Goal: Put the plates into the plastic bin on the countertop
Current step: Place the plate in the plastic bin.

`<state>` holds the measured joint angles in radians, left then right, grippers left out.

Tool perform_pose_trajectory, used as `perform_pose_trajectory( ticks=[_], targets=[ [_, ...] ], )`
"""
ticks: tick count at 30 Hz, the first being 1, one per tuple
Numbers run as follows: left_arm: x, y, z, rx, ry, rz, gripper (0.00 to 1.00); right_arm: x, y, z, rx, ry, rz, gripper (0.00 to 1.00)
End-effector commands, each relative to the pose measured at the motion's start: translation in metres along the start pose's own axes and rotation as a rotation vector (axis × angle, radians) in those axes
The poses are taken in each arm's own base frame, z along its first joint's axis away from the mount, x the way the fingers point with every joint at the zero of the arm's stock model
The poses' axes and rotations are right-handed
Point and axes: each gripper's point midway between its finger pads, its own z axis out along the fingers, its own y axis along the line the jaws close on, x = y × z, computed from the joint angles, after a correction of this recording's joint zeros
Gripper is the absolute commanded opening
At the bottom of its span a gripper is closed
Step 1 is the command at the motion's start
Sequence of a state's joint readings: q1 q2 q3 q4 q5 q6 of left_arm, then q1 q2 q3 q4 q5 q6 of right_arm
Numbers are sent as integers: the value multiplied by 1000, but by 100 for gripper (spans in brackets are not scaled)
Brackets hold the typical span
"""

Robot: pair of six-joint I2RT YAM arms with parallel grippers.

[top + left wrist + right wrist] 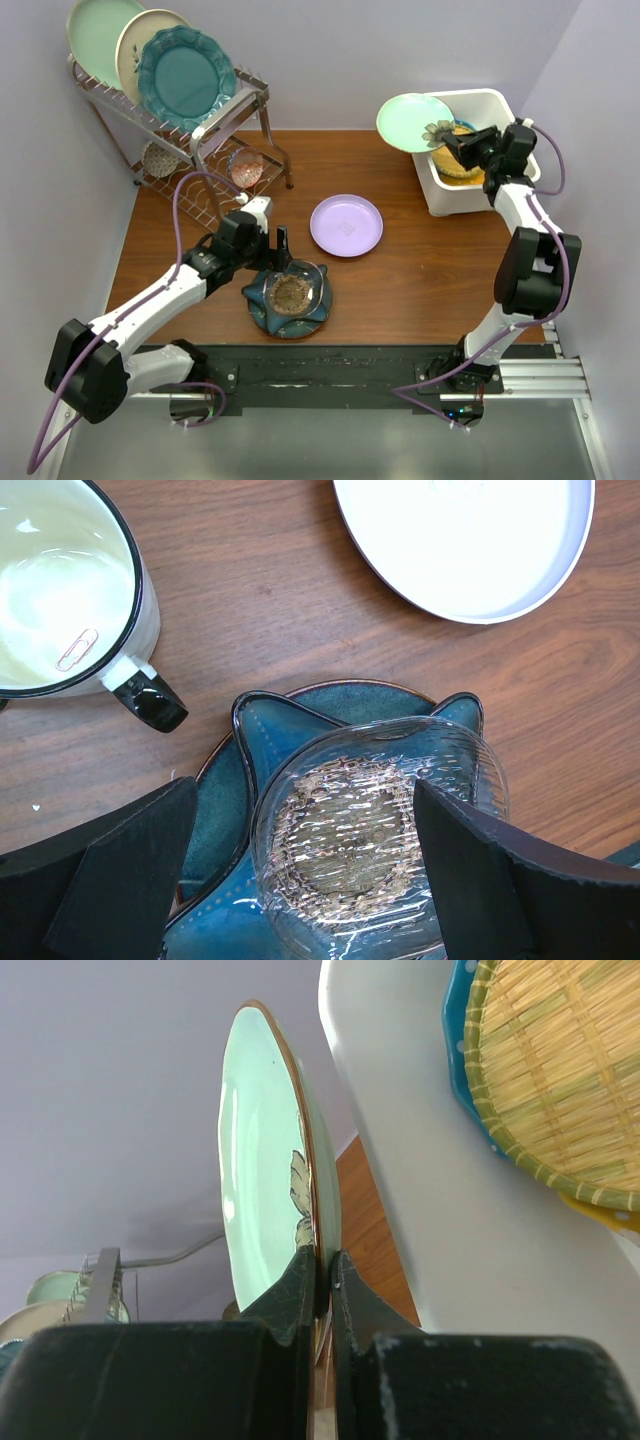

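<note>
My right gripper is shut on the rim of a pale green plate. It holds the plate on edge and tilted above the left rim of the white plastic bin. Inside the bin lie a yellow lattice plate and a blue dotted plate. A lavender plate lies flat mid-countertop. A dark teal plate carries a clear glass plate. My left gripper hovers open over that stack, one finger on each side.
A wire rack at the back left holds mint, cream and teal scalloped plates upright. A small cream cup with a black rim and handle stands on the wood behind and to the left of the teal plate. Walls close in on the left, right and back.
</note>
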<state>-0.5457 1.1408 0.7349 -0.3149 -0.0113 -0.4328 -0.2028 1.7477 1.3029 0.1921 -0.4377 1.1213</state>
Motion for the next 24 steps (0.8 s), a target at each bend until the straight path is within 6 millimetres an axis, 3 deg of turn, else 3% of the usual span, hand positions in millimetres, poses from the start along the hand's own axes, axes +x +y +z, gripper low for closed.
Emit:
perform_pose_trajectory(
  ticks=[1,10,24],
  targets=[
    [-13,-7,-1,26,-41,16,94,-38,81,-18,-231,-103,-56,0],
    [-11,-6,0,26,-39,14,94,-58,70,-32,-209,-200,-38,0],
    [-10,-6,0,25,-38,13,94,-86,32,-39,-150,-310,26,0]
  ],
)
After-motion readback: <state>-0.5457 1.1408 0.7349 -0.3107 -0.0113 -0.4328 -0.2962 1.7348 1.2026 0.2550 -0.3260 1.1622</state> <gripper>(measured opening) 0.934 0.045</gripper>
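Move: The right hand already pinches the green plate by its right edge. The plastic bin's middle lies about 7 cm to that hand's right, 1 cm ahead and some 15 cm below. Inside it, the woven basket is roughly 4 cm right, 1 cm back and 16 cm down. The lavender plate lies 23 cm left, 19 cm back and 24 cm below. From the left hand, the bin is about 46 cm right, 26 cm ahead and slightly below. Keeping its pinch on the green plate's right edge, the right hand carries the plate about 6.5 cm to the right, in over the bin from its left rim. It stays nearly level at first, then also sinks some 3 cm, while the wrist swings roughly 10 degrees clockwise; the fingers stay shut. ##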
